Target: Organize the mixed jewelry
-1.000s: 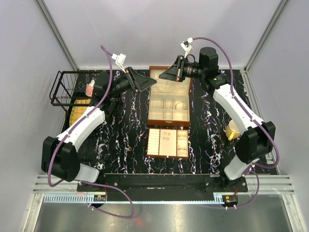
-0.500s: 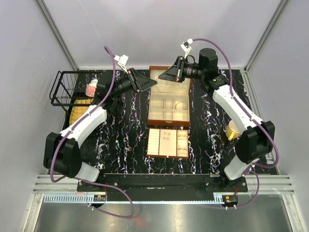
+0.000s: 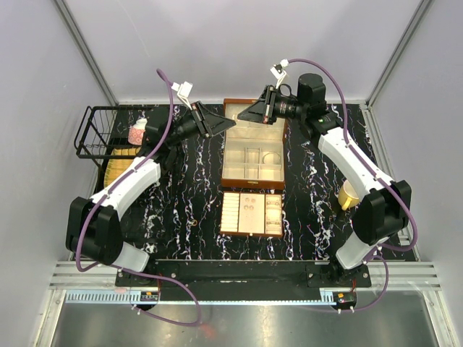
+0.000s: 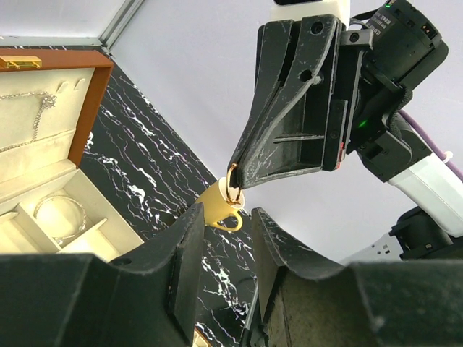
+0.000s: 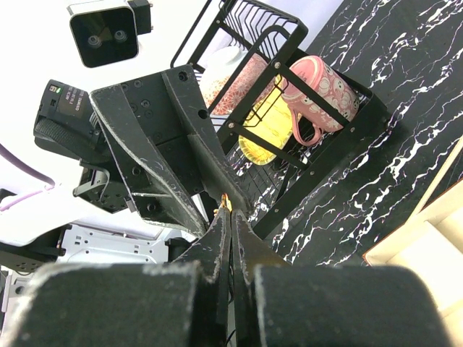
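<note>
A small gold ring (image 4: 233, 188) hangs pinched in the tips of my right gripper (image 5: 227, 212), which is shut on it, raised above the back edge of the brown jewelry box (image 3: 228, 144). My left gripper (image 4: 228, 217) faces it tip to tip, jaws apart, the ring just beyond and above its fingertips, not between them. In the top view the two grippers (image 3: 230, 127) (image 3: 242, 116) nearly meet over the box's lid. Inside the box lie a pale bangle (image 4: 61, 215) and a fine chain (image 4: 35, 124).
A removed tray insert (image 3: 252, 213) with small pieces lies in front of the box. A yellow cup (image 3: 349, 194) stands at the right. A black wire basket (image 3: 92, 137) holding a pink mug (image 5: 318, 90) sits at the back left.
My left gripper has moved a little right toward the right gripper's tips and its jaws have narrowed. The right gripper holds still with the ring.
</note>
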Available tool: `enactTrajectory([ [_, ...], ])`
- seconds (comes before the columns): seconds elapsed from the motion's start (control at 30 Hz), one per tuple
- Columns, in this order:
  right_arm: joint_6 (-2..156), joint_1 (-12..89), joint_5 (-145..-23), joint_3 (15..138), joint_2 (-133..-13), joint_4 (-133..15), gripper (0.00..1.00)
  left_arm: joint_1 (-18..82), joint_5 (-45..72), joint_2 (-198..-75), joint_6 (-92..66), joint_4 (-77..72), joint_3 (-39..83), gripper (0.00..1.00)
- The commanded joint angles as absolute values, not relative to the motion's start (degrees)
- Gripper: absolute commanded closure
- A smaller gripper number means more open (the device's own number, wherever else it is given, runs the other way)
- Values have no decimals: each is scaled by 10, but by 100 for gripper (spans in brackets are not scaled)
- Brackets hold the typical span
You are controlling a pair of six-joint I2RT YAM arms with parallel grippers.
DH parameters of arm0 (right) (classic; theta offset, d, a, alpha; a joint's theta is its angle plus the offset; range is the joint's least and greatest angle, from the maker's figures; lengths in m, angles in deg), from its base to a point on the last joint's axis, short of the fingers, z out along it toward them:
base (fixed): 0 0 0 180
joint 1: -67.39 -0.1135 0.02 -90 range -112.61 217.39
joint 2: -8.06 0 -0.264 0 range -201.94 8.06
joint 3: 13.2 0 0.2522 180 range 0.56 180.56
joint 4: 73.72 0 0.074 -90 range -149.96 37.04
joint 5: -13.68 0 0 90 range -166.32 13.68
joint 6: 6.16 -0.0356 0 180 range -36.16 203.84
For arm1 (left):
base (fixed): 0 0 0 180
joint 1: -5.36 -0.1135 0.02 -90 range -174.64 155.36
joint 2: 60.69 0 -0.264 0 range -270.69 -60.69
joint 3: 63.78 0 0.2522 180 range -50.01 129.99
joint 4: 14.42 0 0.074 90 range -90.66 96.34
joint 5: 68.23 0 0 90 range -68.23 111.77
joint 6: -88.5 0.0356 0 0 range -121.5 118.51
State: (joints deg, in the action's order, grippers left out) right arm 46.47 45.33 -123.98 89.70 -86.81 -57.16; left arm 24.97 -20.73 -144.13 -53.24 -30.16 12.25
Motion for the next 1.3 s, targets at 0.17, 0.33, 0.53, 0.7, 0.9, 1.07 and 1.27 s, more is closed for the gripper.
enactTrajectory([
  [0.17, 468, 450, -1247, 897, -858, -595, 100, 250, -218, -1445, -548, -350, 148, 64],
  [0.33, 470, 446, -1247, 895, -860, -594, 100, 250, -218, -1447, -554, -354, 149, 66],
  [0.53, 472, 440, -1247, 896, -866, -595, 100, 250, -220, -1450, -556, -356, 152, 73],
  [0.7, 476, 438, -1247, 896, -867, -595, 100, 250, -223, -1450, -557, -357, 151, 76],
  [0.9, 481, 437, -1246, 895, -866, -593, 100, 250, -224, -1450, -557, -357, 150, 82],
  [1.07, 482, 437, -1246, 893, -864, -593, 100, 250, -225, -1447, -554, -353, 146, 88],
  [1.27, 489, 437, -1243, 890, -860, -590, 100, 250, -224, -1445, -549, -341, 149, 100],
])
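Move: The gold hoop, pinched in the right gripper's closed fingertips, hangs about 2 cm to the right of the left hand, roughly 1 cm ahead and level; from the right hand it is some 1 cm to the left, level. From the left hand, the open box's compartments lie about 4 cm right, 3 cm back and 30 below, and the flat ring tray 4 cm right, some 17 back and about 33 below. Keep the right gripper shut on the gold hoop and ease it about 1 cm left and slightly back, feeding the hoop between the waiting left fingertips. Hold the left hand practically still, pointing across at the right one, and close its part-open fingers almost fully, pinching the hoop's free side while the right still grips. ##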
